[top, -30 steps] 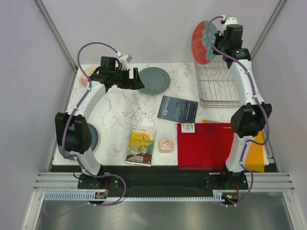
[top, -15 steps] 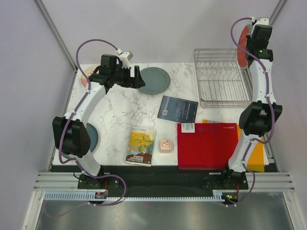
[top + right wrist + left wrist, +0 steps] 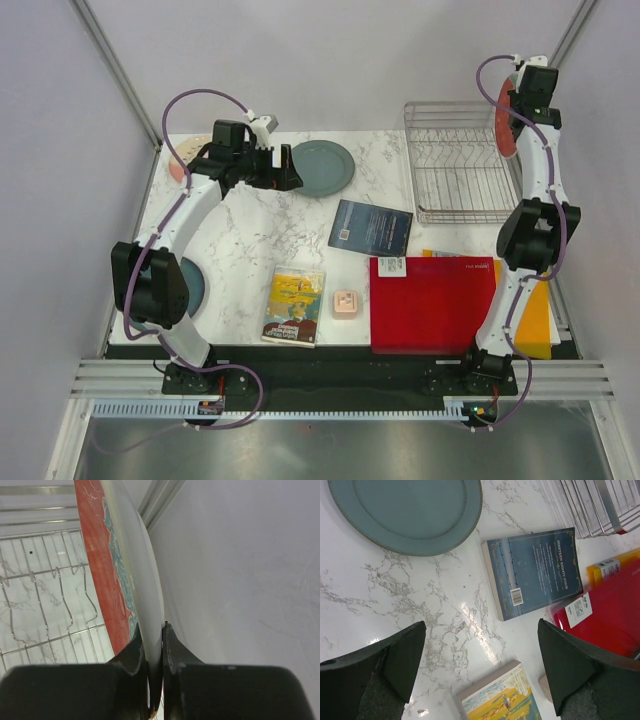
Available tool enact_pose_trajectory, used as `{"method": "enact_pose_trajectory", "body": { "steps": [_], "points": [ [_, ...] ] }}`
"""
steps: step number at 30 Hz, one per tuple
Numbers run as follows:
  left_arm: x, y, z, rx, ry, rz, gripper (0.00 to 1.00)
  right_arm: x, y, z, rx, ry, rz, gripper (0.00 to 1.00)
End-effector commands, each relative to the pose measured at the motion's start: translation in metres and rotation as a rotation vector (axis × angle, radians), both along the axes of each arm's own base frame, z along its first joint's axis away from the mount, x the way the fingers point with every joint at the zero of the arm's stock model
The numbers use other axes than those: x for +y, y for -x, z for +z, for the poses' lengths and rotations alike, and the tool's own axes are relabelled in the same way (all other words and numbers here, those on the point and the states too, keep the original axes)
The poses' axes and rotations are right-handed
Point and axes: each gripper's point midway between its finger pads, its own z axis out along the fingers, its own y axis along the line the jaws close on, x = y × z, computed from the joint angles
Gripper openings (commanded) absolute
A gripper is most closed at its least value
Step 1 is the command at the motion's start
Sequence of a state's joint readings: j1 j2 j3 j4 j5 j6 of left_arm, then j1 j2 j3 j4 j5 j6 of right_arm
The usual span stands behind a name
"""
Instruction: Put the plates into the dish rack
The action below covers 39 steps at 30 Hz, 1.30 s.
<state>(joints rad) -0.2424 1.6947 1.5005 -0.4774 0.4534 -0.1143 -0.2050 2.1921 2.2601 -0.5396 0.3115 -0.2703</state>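
My right gripper [image 3: 518,100] is shut on the rim of the red plate with teal flowers [image 3: 506,120], which it holds on edge above the right side of the silver wire dish rack [image 3: 458,165]. In the right wrist view the plate [image 3: 107,565] stands upright between the closed fingers of that gripper [image 3: 151,627], over the rack's wires [image 3: 50,595]. My left gripper [image 3: 290,172] is open, just left of the grey-green plate [image 3: 322,167] lying flat on the table. That plate [image 3: 405,515] shows beyond the open left gripper [image 3: 480,630]. A dark teal plate [image 3: 196,288] and a cream-and-pink plate [image 3: 177,162] peek out from behind the left arm.
A dark blue book [image 3: 371,228] lies by the rack's front left corner, a yellow-covered book [image 3: 296,305] near the front edge. A small pink block [image 3: 346,302] sits beside a red flat mat [image 3: 430,303], which lies on something yellow [image 3: 540,312].
The right arm has swung the red plate from above the rack's left back corner across to its right side. The left arm has barely shifted.
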Motion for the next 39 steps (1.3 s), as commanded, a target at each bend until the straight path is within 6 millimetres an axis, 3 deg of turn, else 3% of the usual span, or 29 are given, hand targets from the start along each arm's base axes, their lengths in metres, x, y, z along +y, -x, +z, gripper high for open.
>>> {"method": "enact_pose_trajectory", "body": {
  "steps": [1, 13, 21, 23, 24, 25, 28, 29, 30, 31, 33, 34, 36, 37, 38, 39],
  "points": [
    [-0.003, 0.0, 0.005, -0.012, 0.021, -0.008, 1.0, -0.016, -0.007, 0.111, -0.311, 0.086, -0.023, 0.0],
    [-0.006, 0.001, -0.01, 0.007, -0.005, -0.024, 1.0, -0.02, -0.038, 0.047, -0.224, 0.065, -0.003, 0.0],
    [-0.001, -0.001, -0.029, 0.036, -0.037, -0.006, 1.0, -0.024, -0.045, 0.024, -0.203, 0.052, -0.016, 0.0],
    [0.0, -0.003, -0.037, 0.053, -0.045, 0.003, 1.0, -0.022, -0.043, 0.028, -0.209, 0.052, -0.02, 0.16],
    [0.0, -0.004, -0.041, 0.061, -0.049, 0.009, 1.0, -0.023, -0.041, 0.026, -0.201, 0.054, -0.022, 0.3],
    [0.0, -0.007, -0.043, 0.063, -0.051, 0.012, 1.0, -0.022, -0.038, 0.035, -0.212, 0.062, -0.023, 0.56],
    [0.003, -0.018, -0.054, 0.08, -0.067, 0.052, 1.0, -0.017, -0.027, 0.049, -0.224, 0.073, -0.014, 0.77],
    [0.005, -0.022, -0.064, 0.099, -0.076, 0.066, 1.0, -0.015, -0.024, 0.055, -0.228, 0.076, -0.008, 0.8],
    [0.007, -0.03, -0.061, 0.088, -0.079, 0.085, 1.0, -0.012, -0.02, 0.055, -0.222, 0.071, -0.003, 0.81],
    [0.01, -0.035, -0.064, 0.095, -0.077, 0.101, 1.0, -0.005, -0.014, 0.074, -0.254, 0.072, 0.014, 0.84],
    [0.02, -0.051, -0.072, 0.116, -0.069, 0.153, 1.0, 0.011, -0.008, 0.082, -0.26, 0.067, 0.044, 0.85],
    [0.025, -0.057, -0.075, 0.126, -0.064, 0.176, 0.99, 0.019, 0.001, 0.105, -0.297, 0.073, 0.051, 0.85],
    [0.039, -0.075, -0.085, 0.148, -0.052, 0.239, 0.99, 0.042, 0.007, 0.105, -0.294, 0.043, 0.098, 0.86],
    [0.043, -0.081, -0.087, 0.151, -0.048, 0.257, 0.98, 0.08, 0.011, 0.123, -0.323, 0.015, 0.22, 0.86],
    [0.047, -0.087, -0.092, 0.162, -0.04, 0.274, 0.97, 0.101, 0.014, 0.122, -0.317, -0.009, 0.288, 0.87],
    [0.051, -0.097, -0.088, 0.153, -0.019, 0.28, 0.96, 0.126, 0.016, 0.104, -0.278, -0.047, 0.359, 0.87]
  ]
}}
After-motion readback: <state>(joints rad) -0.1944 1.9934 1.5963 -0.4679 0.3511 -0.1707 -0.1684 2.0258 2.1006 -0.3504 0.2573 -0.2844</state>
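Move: The right hand, gripping the red-and-teal plate, has the end slot of the dish rack almost straight below it, about 10 cm down and some 3 cm left; the rack's middle is about 11 cm left, 4 cm back and 16 cm lower. For the open left hand, the grey-green plate lies about 13 cm ahead, 5 cm right and 18 cm below, with the blue book some 6 cm back and 18 cm right, and the peach plate 16 cm ahead and 27 cm left. The right hand lowers the held red-and-teal plate about 7 cm, easing 3 cm forward, into the slot at the rack's right end, then opens its fingers to let go and climbs away some 13 cm, drawing slightly back and left while the hand tips up about 15 degrees. Late on, the left hand, still wide open, sinks about 10 cm and reaches 5 cm forward and a little left towards the grey-green plate, tipping its fingers further down by some 10 degrees, without touching the plate. ##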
